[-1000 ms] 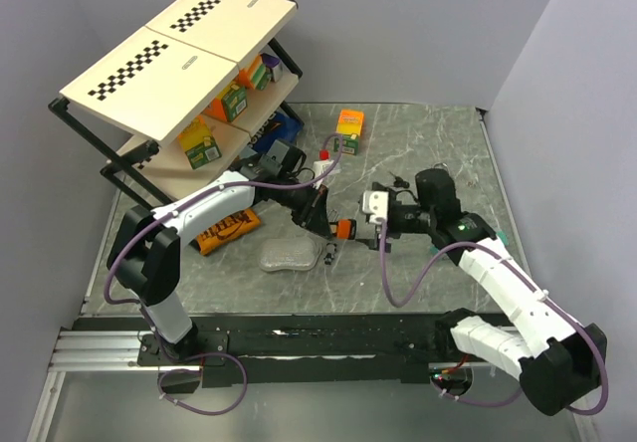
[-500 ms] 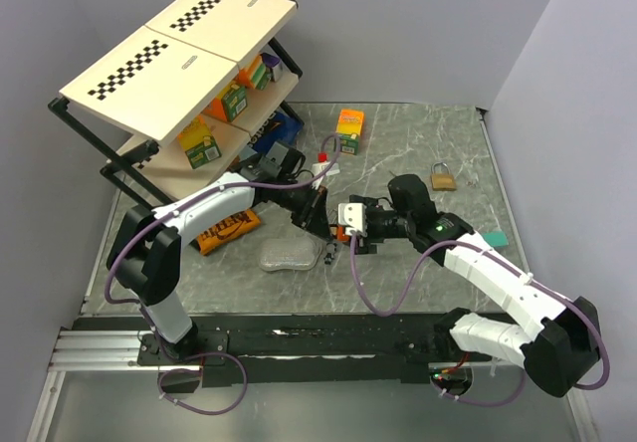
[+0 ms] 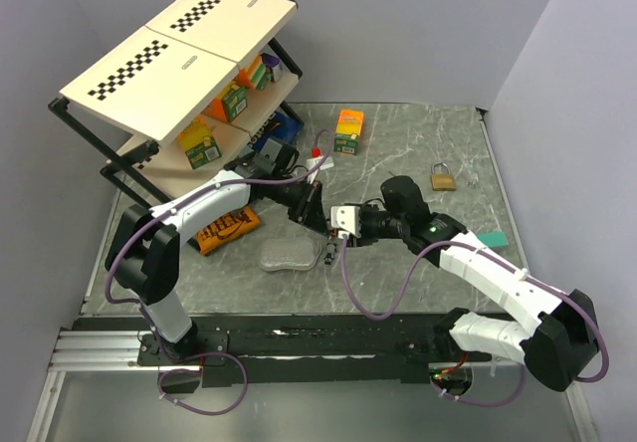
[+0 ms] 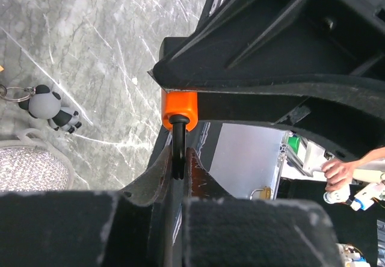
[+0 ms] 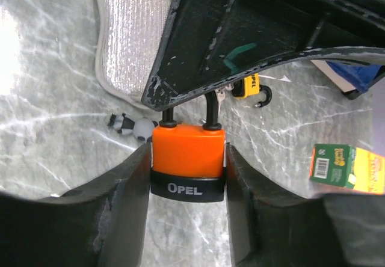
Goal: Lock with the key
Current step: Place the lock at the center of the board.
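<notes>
An orange padlock with a black "OPEL" base hangs in the air between both grippers. My left gripper is shut on its black shackle, and the orange body shows just beyond the fingertips. My right gripper comes from the opposite side, and its two fingers press on the left and right sides of the lock body. A panda keychain with a ring lies on the marble table below them. I cannot make out the key itself.
A mesh pouch and an orange snack bag lie left of the grippers. A brass padlock sits at the right. A yellow padlock, an orange-green box and a slanted shelf rack stand farther back.
My right arm has swung left to the orange padlock and its jaws have closed in onto the body. My left gripper has kept hold of the shackle, barely moving.
</notes>
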`<state>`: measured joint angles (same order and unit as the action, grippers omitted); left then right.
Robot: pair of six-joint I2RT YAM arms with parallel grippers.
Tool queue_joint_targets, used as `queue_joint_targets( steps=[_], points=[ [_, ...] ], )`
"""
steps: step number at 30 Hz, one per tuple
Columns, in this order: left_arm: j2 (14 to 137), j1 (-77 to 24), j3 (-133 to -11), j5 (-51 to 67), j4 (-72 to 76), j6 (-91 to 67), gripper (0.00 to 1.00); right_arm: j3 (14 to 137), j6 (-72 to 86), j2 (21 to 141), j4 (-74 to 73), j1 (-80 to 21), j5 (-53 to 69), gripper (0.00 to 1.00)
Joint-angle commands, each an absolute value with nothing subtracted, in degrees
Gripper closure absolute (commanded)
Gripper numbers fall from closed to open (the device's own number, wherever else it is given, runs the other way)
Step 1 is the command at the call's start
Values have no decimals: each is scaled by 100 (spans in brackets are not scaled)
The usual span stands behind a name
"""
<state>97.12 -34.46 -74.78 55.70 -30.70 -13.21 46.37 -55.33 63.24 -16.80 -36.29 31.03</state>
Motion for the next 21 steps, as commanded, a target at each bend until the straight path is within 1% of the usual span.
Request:
queue_joint_targets(
  steps=[1,2,3,4,5,6,7,8,10,12,13,16,17,20,21],
  points=[
    [9545,-3428,-7515,5889,-2892,-1284,86,4710,-5362,6433,-1248,-3691,3006,70],
    [9510,-3419,-7506,5871,-2900,-1248,82,4754,-5179,6460,-1274,-3683,2988,80],
    [9475,-3419,-7497,5810,-2892,-1205,77,4807,-5090,6495,-1301,-3648,2927,85],
    [9422,-3375,-7419,5670,-2857,-1178,65,4903,-4993,6573,-1318,-3587,2840,89],
    [9230,-3349,-7357,5512,-2700,-1186,56,4956,-4722,6618,-1344,-3516,2813,97],
    [9089,-3262,-7261,5398,-2550,-1187,47,5018,-4607,6705,-1406,-3385,2839,100],
    [8923,-3217,-7051,5266,-2418,-1126,25,5193,-4501,6758,-1502,-3079,3048,100],
    [8573,-3182,-6944,4951,-2139,-1055,18,5281,-4195,6811,-1564,-2841,3180,100],
    [8228,-3138,-6716,4651,-1917,-740,10,5562,-3869,7013,-1792,-2236,3479,100],
    [7841,-3138,-6610,4334,-1680,-528,3,5817,-3386,7258,-1941,-1935,3524,100],
    [7744,-3138,-6540,4281,-1609,-371,4,5897,-3192,7347,-1960,-1655,3524,100],
    [7445,-3138,-6399,4123,-1355,-106,4,6344,-2357,7838,-2100,-1354,3261,100],
    [7270,-3146,-6329,3765,-1206,-114,4,6502,-1920,8153,-2161,-1223,2965,100],
    [6900,-3138,-5995,3175,-486,139,4,7292,-1057,8803,-2521,-1055,2385,100],
    [6786,-3138,-5733,2720,-48,219,4,7425,-585,8946,-2731,-1037,2182,100]
  ],
)
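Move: The orange lock is held by both hands: its body is already between the right fingers, its shackle in the left, with the body some 4 cm right of the left hand. The open middle of the board, where it is to go, lies about 14 cm ahead, 9 cm right and 14 cm below the right hand. From that hand, the yellow padlock is 8 cm ahead and 7 cm left, the orange-green box 25 cm ahead and 4 cm right, the brass padlock 12 cm ahead and 26 cm right. Forward and to the right, the right hand carries the orange lock away from the left hand towards the board's middle, nearly 17 cm in all, dipping slightly at first; its wrist swings clockwise and tips the fingers down. Before that the left fingers open wide and let go of the shackle, then the hand lifts about 9 cm, drawing left and a little forward as its wrist tilts up. ##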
